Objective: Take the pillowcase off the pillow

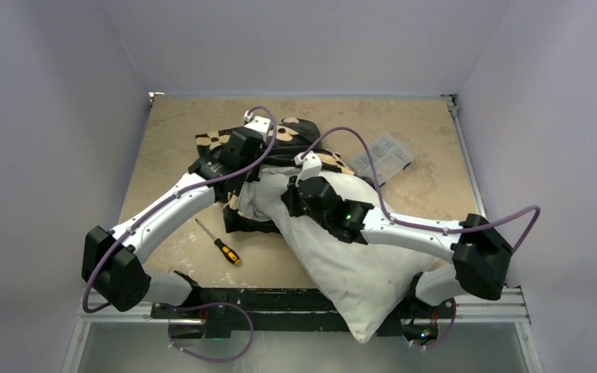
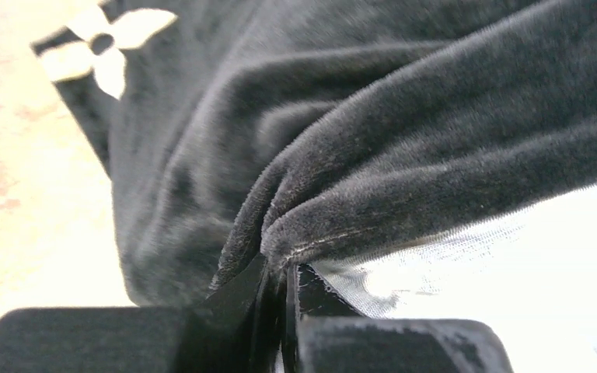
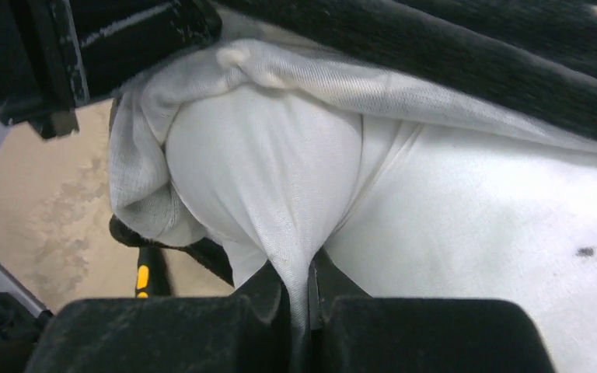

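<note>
The white pillow [image 1: 350, 264] lies diagonally, its near corner hanging over the table's front edge. The black pillowcase [image 1: 295, 134] with tan flowers is bunched over the pillow's far end. In the left wrist view my left gripper [image 2: 280, 268] is shut on a fold of the black plush pillowcase [image 2: 404, 116] at its hem, with white pillow [image 2: 544, 264] showing to the right. My right gripper [image 3: 299, 280] is shut on a pinched ridge of the pillow's white cloth [image 3: 280, 179]. The pillowcase's black edge [image 3: 474, 54] and pale lining [image 3: 136, 179] sit just beyond it.
A screwdriver [image 1: 221, 245] with a yellow and black handle lies on the tan table left of the pillow. A clear plastic box [image 1: 385, 155] rests at the back right. Pale walls close in the table on three sides.
</note>
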You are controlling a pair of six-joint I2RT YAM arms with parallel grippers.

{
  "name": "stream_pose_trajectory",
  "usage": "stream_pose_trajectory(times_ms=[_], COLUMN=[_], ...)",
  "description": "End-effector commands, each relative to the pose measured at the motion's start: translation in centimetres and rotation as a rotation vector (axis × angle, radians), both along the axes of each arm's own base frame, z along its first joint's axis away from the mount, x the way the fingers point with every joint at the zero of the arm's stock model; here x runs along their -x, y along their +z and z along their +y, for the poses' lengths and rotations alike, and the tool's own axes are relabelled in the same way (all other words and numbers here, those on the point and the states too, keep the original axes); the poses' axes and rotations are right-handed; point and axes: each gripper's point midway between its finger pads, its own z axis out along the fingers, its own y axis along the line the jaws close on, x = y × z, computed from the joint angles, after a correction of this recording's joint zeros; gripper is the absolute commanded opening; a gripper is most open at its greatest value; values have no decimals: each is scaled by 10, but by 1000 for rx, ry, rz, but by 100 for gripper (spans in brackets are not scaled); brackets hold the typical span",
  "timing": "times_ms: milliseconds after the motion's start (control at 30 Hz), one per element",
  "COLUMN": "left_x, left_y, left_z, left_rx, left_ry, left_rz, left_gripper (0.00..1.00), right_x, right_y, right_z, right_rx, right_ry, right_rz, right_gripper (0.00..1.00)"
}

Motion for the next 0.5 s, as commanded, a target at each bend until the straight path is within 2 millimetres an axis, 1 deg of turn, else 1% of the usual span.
stream_pose_trajectory(times_ms=[0,133,233,267,333,367,400,433,467], left_x=[-20,-30,-32,-32,-31,-30,-30,-30,-30], left_y=[39,60,66,67,69,69,70,71,71], left_z=[53,93,122,129,140,145,151,155,159], left_rx=[-163,-255,-224,-204,-173,-168,-165,-164,-165], left_ry=[253,434,526,544,575,590,606,622,635], left_rz=[-148,-201,-218,-228,-251,-259,-267,-271,-274], left_gripper=[0,0,0,0,0,0,0,0,0], right_x=[-10,-3,10,17,29,34,39,43,45], right_y=[65,119,169,187,215,226,233,239,240], right_z=[-23,-54,-87,-99,-122,-132,-140,-146,-149], right_rx=[-174,-305,-425,-468,-539,-568,-584,-597,-600], right_ry=[-83,-138,-155,-159,-172,-174,-174,-174,-178], right_rz=[-85,-148,-228,-260,-308,-329,-342,-350,-350], right_gripper=[0,0,0,0,0,0,0,0,0])
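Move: The left gripper holds the pillowcase's dark edge, with the crumpled case centred about 5 cm ahead, 4 cm right and 6 cm below; the pillow's bulk lies some 16 cm back and 24 cm right of that gripper. From the right gripper, which holds a pinch of white pillow cover, that bulk is roughly 10 cm back, 16 cm right and 7 cm lower, and the case 11 cm ahead, 4 cm left. The screwdriver is 17 cm back and 8 cm left of the left gripper. Pull the two grippers apart without loosening either pinch: haul the right one up about 15 cm and off to the right, edging back, its left side rolling up some 20 degrees, so the pillow's end rises with it. Meanwhile draw the left gripper and the case's edge up and forward, then swing left, away from the pillow's bulk, turning counter-clockwise. ##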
